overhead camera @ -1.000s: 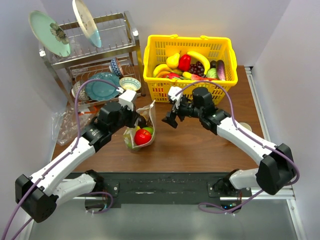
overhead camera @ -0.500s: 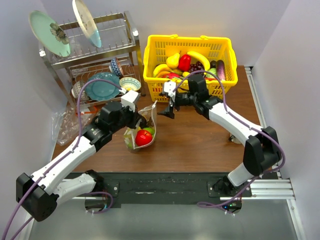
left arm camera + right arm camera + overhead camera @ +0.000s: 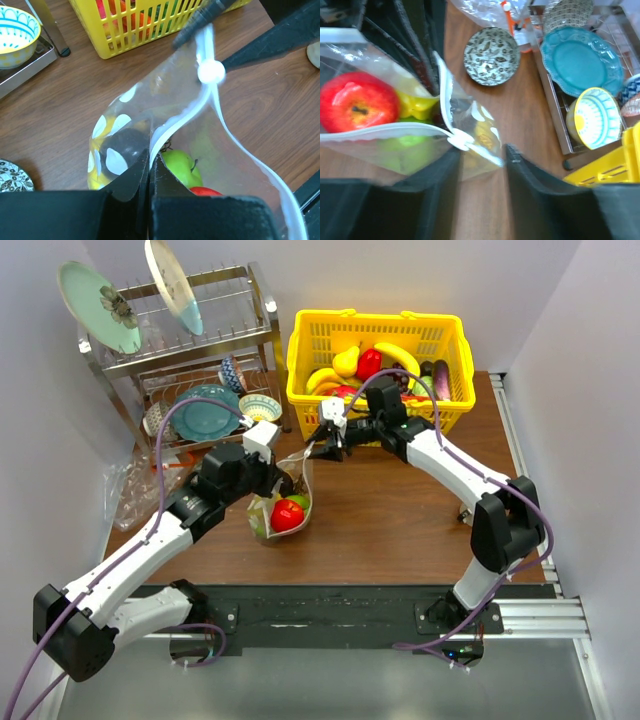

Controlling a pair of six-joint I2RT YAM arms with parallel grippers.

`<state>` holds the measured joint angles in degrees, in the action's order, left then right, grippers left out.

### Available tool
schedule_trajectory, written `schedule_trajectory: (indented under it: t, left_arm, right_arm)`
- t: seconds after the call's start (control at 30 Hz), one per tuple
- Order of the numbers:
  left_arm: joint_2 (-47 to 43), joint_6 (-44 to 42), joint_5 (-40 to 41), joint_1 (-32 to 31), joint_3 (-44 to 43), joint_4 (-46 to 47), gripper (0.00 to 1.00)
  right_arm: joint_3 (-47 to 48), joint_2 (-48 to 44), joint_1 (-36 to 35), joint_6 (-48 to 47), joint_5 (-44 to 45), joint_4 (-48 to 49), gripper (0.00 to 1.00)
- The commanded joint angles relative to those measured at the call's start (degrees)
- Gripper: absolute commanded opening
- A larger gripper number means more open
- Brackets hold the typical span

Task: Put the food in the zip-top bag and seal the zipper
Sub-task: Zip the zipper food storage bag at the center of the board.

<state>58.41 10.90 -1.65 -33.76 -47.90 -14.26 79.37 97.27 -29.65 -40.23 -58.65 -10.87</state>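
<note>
The clear zip-top bag (image 3: 291,486) stands on the table with a red fruit (image 3: 286,514) and a green apple (image 3: 299,501) inside. My left gripper (image 3: 149,160) is shut on the bag's white zipper strip (image 3: 167,134), just above the green apple (image 3: 183,168). In the right wrist view, my right gripper (image 3: 481,155) is open, with its jaws either side of the bag's far corner beside the white slider (image 3: 460,141). A gap still shows on both sides of that corner. The red fruit (image 3: 358,103) and the green apple (image 3: 409,144) show through the plastic.
A yellow basket (image 3: 303,368) of toy fruit stands just behind the right gripper (image 3: 323,443). A dish rack (image 3: 262,292) with plates and bowls is at the back left. A patterned bowl (image 3: 491,56) and crumpled plastic (image 3: 128,492) lie left of the bag.
My right arm has swung left and forward to the bag's upper corner, and its jaws have narrowed around it. The left gripper has kept its hold and stayed in place.
</note>
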Motion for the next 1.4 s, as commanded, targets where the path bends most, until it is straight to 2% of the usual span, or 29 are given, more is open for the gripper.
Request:
schedule_trajectory:
  t: [0.0, 0.07, 0.33, 0.37, 0.4, 0.53, 0.7, 0.73, 0.87, 1.03, 1.13, 1.27, 1.37]
  left_arm:
    - [0.3, -0.9, 1.0, 0.5, -0.5, 1.7, 0.00]
    - [0.4, -0.9, 1.2, 0.5, -0.5, 1.8, 0.00]
    - [0.2, -1.1, 1.4, 0.4, -0.8, 1.6, 0.02]
    - [0.1, -1.3, 1.4, 0.4, -0.7, 1.6, 0.06]
    - [0.0, -1.4, 1.3, 0.4, -0.8, 1.6, 0.07]
    - [-1.0, -1.9, 1.5, 0.4, -1.1, 2.3, 0.14]
    - [-1.6, -1.7, -1.4, 0.4, -3.7, 1.3, 0.24]
    - [-1.7, -1.3, -1.8, 0.4, -5.2, 0.9, 0.26]
    - [-3.2, -1.3, -3.3, 0.4, -8.4, -0.3, 0.47]
    - [-3.5, -3.0, -4.3, 0.4, -12.7, -1.1, 0.53]
    - [-2.3, -4.7, -8.7, 0.4, -14.9, -0.8, 0.56]
    - [1.0, -6.7, -24.3, 0.3, -17.7, 0.2, 0.56]
    - [3.2, -7.7, -27.4, -0.6, -18.4, 1.2, 0.56]
  right_arm:
    - [1.9, -0.3, 0.2, -4.1, -4.2, -4.6, 0.10]
    - [1.8, -0.7, 0.3, -4.4, -4.2, -5.6, 0.00]
    - [2.7, -2.3, 0.4, 1.5, -7.5, -10.0, 0.00]
    - [2.7, -2.9, 0.3, 3.2, -7.1, -10.0, 0.00]
    - [1.7, -3.5, 0.2, 9.0, -6.7, -8.9, 0.00]
    - [-4.7, -10.4, 0.2, 25.7, -2.9, 3.5, 0.00]
    - [-9.0, -17.2, 0.0, 42.4, 11.9, 5.2, 0.00]
    - [-9.0, -18.1, 0.1, 43.6, 13.1, 3.9, 0.00]
    - [-9.2, -20.0, -0.1, 44.2, 13.0, 0.2, 0.00]
    - [-12.3, -21.8, 0.0, 46.1, 11.3, -0.6, 0.00]
    - [-13.7, -23.1, 0.0, 46.5, 10.8, -1.4, 0.00]
    - [-15.5, -25.3, 0.0, 48.9, 11.3, -0.6, 0.00]
    - [-16.2, -27.1, 0.0, 50.4, 11.6, -0.1, 0.00]
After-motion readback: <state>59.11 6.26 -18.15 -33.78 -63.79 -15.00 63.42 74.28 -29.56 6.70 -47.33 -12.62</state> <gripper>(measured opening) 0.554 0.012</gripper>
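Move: The bag's slider is only about 1 cm behind and 1 cm left of the right hand point, roughly 1 cm below it, with the zipper end already between the half-closed fingers. The red apple in the bag is some 14 cm back, 6 cm left and 10 cm below this hand; the yellow basket's middle is 20 cm ahead and 19 cm right. From the left hand, which still pinches the rim, the slider lies about 8 cm ahead, 9 cm right and level. The right fingers close the rest of the way on the zipper end beside the slider, then draw the bag about 8 cm back towards the base and 5 cm right, lifting midway and partly sinking again, while the wrist rolls nearly 40 degrees about the line of the fingers and swings clockwise. The left hand keeps its pinch on the rim at first, then opens to about half, lets go and rises some 12 cm clear of the bag, veering right at the end with its fingertips tilting up and turning clockwise. ##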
